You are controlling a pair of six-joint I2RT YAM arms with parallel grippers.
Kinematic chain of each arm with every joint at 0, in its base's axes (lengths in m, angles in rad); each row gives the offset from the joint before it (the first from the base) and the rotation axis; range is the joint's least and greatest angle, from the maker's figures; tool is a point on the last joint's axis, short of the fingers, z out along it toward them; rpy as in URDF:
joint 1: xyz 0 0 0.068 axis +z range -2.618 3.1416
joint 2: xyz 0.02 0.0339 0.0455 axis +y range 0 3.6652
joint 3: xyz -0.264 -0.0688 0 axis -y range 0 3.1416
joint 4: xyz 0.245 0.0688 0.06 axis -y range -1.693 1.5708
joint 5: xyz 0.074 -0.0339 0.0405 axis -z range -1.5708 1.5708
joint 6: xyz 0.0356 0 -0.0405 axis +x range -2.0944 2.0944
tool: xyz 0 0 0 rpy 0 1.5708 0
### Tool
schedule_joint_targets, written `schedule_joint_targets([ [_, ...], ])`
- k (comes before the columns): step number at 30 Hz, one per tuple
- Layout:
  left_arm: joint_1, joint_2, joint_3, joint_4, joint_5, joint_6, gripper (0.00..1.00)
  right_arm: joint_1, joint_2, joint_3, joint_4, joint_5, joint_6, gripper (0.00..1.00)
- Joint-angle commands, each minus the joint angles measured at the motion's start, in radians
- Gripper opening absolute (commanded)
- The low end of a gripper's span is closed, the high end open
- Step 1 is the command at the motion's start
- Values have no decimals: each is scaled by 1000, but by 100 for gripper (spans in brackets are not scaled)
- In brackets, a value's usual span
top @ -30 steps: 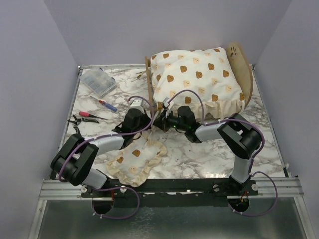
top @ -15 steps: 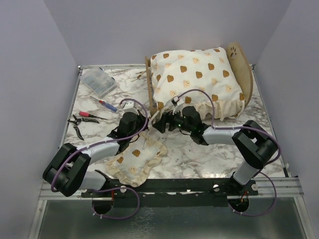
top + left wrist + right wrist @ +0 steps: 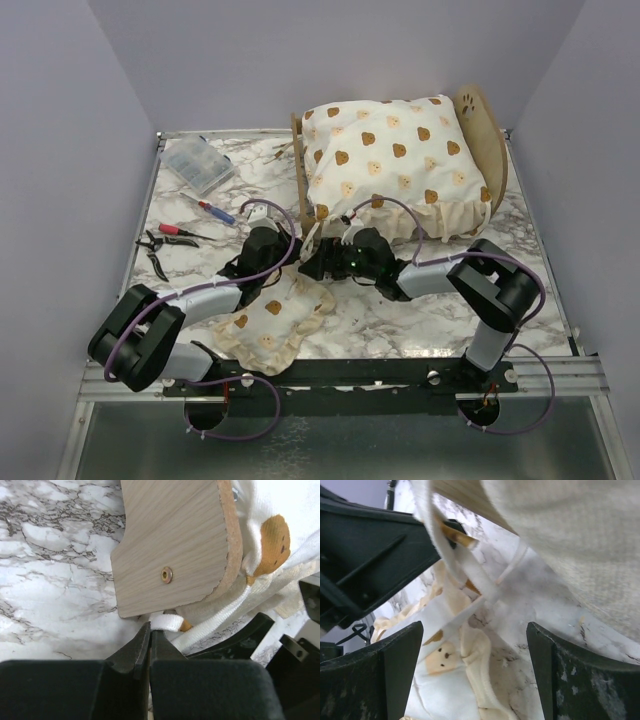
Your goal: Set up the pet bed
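Observation:
The pet bed (image 3: 484, 122) stands at the back right, its plywood footboard (image 3: 299, 170) toward the middle. The large bear-print cushion (image 3: 395, 160) lies on it. In the left wrist view the footboard's lower corner (image 3: 170, 545) is just ahead, and my left gripper (image 3: 150, 627) is shut, its tips pinching a white tie (image 3: 170, 621) that comes from the cushion's corner. My right gripper (image 3: 475, 630) stands wide open beside it, low over the table. The white tie (image 3: 470, 580) crosses ahead of its fingers (image 3: 395, 670) without touching them. From above, both grippers (image 3: 292, 243) (image 3: 316, 264) meet at the bed's near left corner.
The small bear-print pillow (image 3: 275, 320) lies on the marble table near the front, under the right gripper's view (image 3: 445, 670). A clear plastic parts box (image 3: 195, 165), a red screwdriver (image 3: 215, 212) and pliers (image 3: 160, 245) lie at the left.
My right gripper has gone from shut to wide open, letting go of the tie, and has shifted toward the front. The left gripper stays shut at the footboard corner.

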Motion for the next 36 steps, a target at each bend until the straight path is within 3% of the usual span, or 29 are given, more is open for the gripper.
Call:
schedule_joint_targets([
  [1,-11,-9,-27,3,-9,-77,0,18,40,-27,44,50,63,87],
  [6,-16,-17,-30,3,-15,-87,0,31,45,-38,77,73,71,86],
  [12,-19,-14,-22,3,-13,-100,0,38,75,-14,104,45,104,60],
  [15,-22,-15,-24,3,-16,-102,0,45,85,-9,109,43,117,53],
  [29,-33,-18,-27,3,-29,-105,0,61,125,38,130,87,181,43],
  [36,-37,-45,-24,-4,-43,-97,0,61,144,29,95,98,190,25],
])
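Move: Just to the right hand's left, about 3 cm off and roughly 1 cm ahead and lower, the strap's tail hangs under the loop; from the left fingers, which already pinch that loop, the tail is about 3 cm back and 3 cm lower. From the right hand, the wooden panel's near end lies some 8 cm ahead and 1 cm left, and the small cushion's middle about 10 cm back, 8 cm left and 5 cm below. Dipping nearly 2 cm and easing back about 1 cm, the right hand then slips left roughly 3 cm in under the left fingers, towards the strap's tail, its fingers closing from almost wide open to about a third. The left hand keeps the loop pinched near the panel's end, drifting back and right by only a centimetre or so and rolling slightly. ##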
